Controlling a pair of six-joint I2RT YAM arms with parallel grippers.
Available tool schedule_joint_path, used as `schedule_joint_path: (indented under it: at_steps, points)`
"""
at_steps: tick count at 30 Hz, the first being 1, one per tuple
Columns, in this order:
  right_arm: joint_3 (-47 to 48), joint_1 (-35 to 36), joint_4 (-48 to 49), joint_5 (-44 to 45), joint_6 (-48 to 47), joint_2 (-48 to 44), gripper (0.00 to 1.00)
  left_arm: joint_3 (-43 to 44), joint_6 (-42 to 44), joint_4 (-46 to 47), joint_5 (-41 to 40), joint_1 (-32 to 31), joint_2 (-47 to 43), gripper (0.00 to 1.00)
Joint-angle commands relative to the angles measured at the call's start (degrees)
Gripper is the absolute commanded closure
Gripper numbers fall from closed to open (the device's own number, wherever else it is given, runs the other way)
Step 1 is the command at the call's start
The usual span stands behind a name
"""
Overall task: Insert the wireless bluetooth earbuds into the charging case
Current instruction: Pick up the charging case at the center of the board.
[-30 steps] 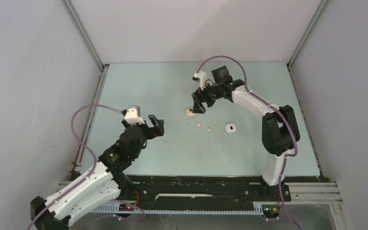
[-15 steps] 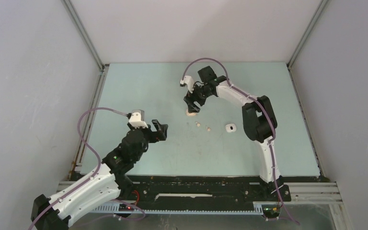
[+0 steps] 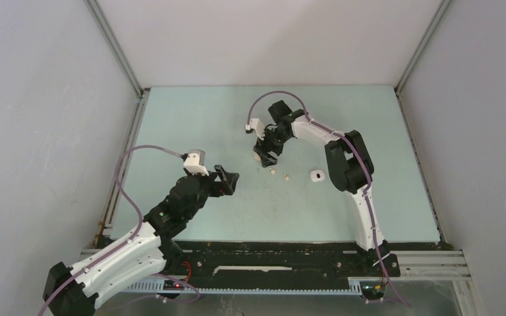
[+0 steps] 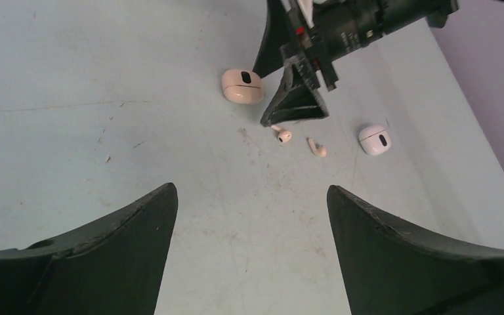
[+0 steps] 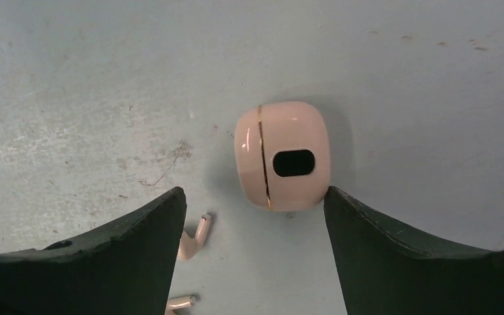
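Note:
A closed tan charging case (image 5: 282, 155) with a dark oval mark lies on the pale table. My right gripper (image 5: 254, 191) stands open just short of it, the right fingertip (image 5: 338, 200) almost against the case's corner. Two tan earbuds lie loose: one (image 5: 192, 239) by the left finger, another (image 5: 182, 303) nearer. The left wrist view shows the tan case (image 4: 243, 86), both earbuds (image 4: 284, 136) (image 4: 317, 148) and a white charging case (image 4: 375, 140). My left gripper (image 4: 251, 190) hangs open and empty, well short of them. From above, the right gripper (image 3: 264, 157) partly hides the tan case.
The white case (image 3: 315, 175) lies right of the earbuds (image 3: 272, 172) (image 3: 287, 176). The left gripper (image 3: 229, 181) is left of and nearer than them. Grey walls and metal rails (image 3: 126, 141) border the table (image 3: 191, 118).
My right gripper has come down over the tan case, its jaws a little narrower. The left arm has reached right toward the earbuds.

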Motion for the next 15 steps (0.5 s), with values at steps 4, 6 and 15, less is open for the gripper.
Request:
schedule_joint_path:
  at_steps: [4, 6, 15]
  points:
    - [3.34, 2.3, -4.82, -1.29, -1.32, 1.43, 0.21, 0.41, -0.22, 1.91, 2.65, 0.04, -1.83, 0.1]
    - [1.68, 2.75, -5.71, -3.28, -0.77, 0.46, 0.22, 0.5, 0.11, 1.37, 2.46, 0.1, -3.28, 0.11]
    - [4.85, 3.35, -9.51, -18.75, 6.12, 0.58, 0.23, 2.66, 2.19, -5.09, 0.13, 0.03, -11.72, 0.13]
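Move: The charging case lies just at the open right fingers, its middle about 1 cm ahead, 2 cm to the left and 1 cm below the hand point. One earbud is some 4 cm back and 3 cm right of the hand, the other roughly 6 cm back and 7 cm right, both about 2 cm lower. From the left hand the case is some 15 cm ahead, 8 cm right and 15 cm down. The right hand's far-side finger, already against the case, pushes it along the board as the hand sweeps back about 5.5 cm and left some 2.5 cm, low and nearly level. The fingers stay open and the wrist tilts roughly 10 degrees. The left hand rises about 3.5 cm, easing slightly back. ##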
